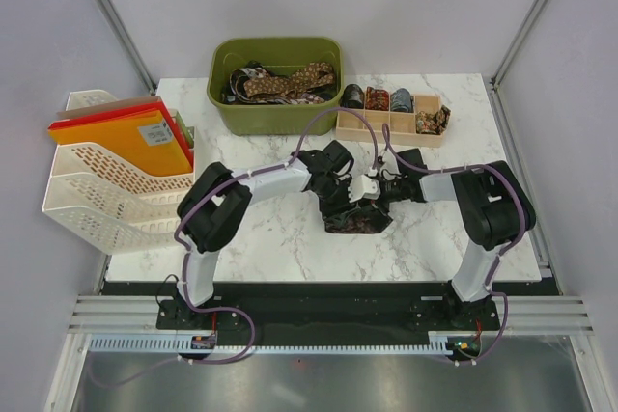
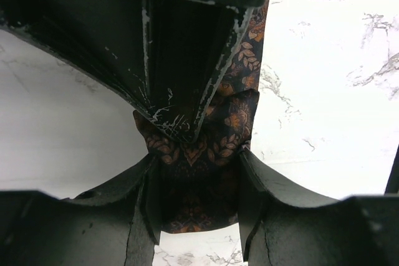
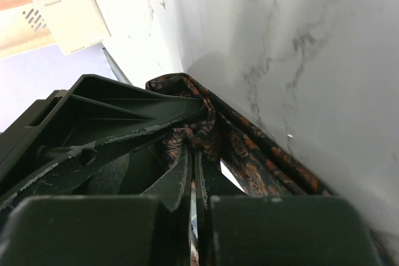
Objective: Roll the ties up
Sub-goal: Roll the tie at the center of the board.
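A dark brown tie (image 1: pixel 359 221) with an orange leaf print lies bunched on the marble table (image 1: pixel 280 238), just in front of both grippers, which meet at the middle. My left gripper (image 2: pixel 198 166) has a folded wad of this tie (image 2: pixel 240 116) between its jaws, touching both. My right gripper (image 3: pixel 196 147) comes in from the opposite side, its jaws pressed together on a fold of the tie (image 3: pixel 262 154) at their tips. The right gripper's fingers (image 2: pixel 174 73) show in the left wrist view, pointing down onto the fabric. The held part is hidden in the top view.
A green bin (image 1: pixel 277 115) with several loose ties stands at the back. Beside it is a wooden divider box (image 1: pixel 386 130) with several rolled ties. A white file tray (image 1: pixel 97 190) with orange and red folders stands at the left edge.
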You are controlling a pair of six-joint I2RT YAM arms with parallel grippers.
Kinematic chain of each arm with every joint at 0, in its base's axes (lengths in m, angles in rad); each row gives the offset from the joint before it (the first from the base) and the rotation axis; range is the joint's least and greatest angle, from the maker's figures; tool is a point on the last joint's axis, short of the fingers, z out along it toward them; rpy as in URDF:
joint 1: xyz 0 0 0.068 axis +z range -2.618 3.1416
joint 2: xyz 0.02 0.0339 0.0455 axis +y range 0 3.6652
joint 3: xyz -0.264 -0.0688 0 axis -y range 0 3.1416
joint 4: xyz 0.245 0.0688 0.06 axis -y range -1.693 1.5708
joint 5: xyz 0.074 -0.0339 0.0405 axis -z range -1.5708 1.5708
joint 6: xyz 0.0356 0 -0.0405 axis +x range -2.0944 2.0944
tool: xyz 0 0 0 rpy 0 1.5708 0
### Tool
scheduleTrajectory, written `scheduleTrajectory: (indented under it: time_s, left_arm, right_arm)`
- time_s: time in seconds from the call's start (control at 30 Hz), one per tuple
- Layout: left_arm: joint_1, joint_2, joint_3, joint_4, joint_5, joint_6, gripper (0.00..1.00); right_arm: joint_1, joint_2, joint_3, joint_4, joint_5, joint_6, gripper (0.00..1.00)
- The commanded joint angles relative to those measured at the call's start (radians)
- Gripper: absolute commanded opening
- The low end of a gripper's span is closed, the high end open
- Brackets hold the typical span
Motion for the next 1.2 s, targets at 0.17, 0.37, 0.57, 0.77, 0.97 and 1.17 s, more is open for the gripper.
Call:
scheduleTrajectory:
  time_s: [0.17,0.37,0.57,0.77,0.97,1.17]
  left_arm:
    - [0.041,-0.113,-0.124,0.018,-0.020,-0.095,0.51]
    - [0.041,-0.086,-0.130,0.016,-0.025,-0.097,0.36]
    - [0.039,-0.046,-0.132,0.016,-0.049,-0.100,0.31]
    - [0.038,-0.043,-0.128,0.021,-0.058,-0.106,0.31]
    - [0.039,-0.041,-0.133,0.021,-0.061,-0.107,0.31]
    - [0.038,-0.041,-0.135,0.021,-0.058,-0.107,0.32]
  right_arm:
    - [0.009,0.102,0.065,-0.138,0.176,-0.176,0.00]
    - [0.009,0.108,0.094,-0.161,0.144,-0.195,0.06]
    - [0.001,0.007,0.100,-0.169,0.069,-0.149,0.39]
    - [0.002,-0.032,0.051,-0.155,0.044,-0.119,0.42]
    - [0.018,-0.021,0.019,-0.102,0.033,-0.090,0.42]
    - [0.030,-0.012,0.007,-0.049,0.029,-0.054,0.39]
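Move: Sitting between the left fingers, the rolled part of the tie is right at the left hand point. From the right hand it lies at its shut fingertips, about 2 cm to the left and level with it. The tie's loose end lies flat, some 5 cm to the right of the right hand, 2 cm back and 2 cm lower. The compartment box stands about 19 cm ahead of the right hand and 5 cm to its right. Keeping its hold on the roll, the left hand carries it about 1 cm left and turns some 5 degrees counter-clockwise, then stays. The right hand, shut on the cloth at the roll, goes left alongside by about 1 cm. It then opens its fingers roughly two fifths, letting the cloth go, while easing about 1.5 cm right, then some 1.5 cm back, staying close by the roll. ##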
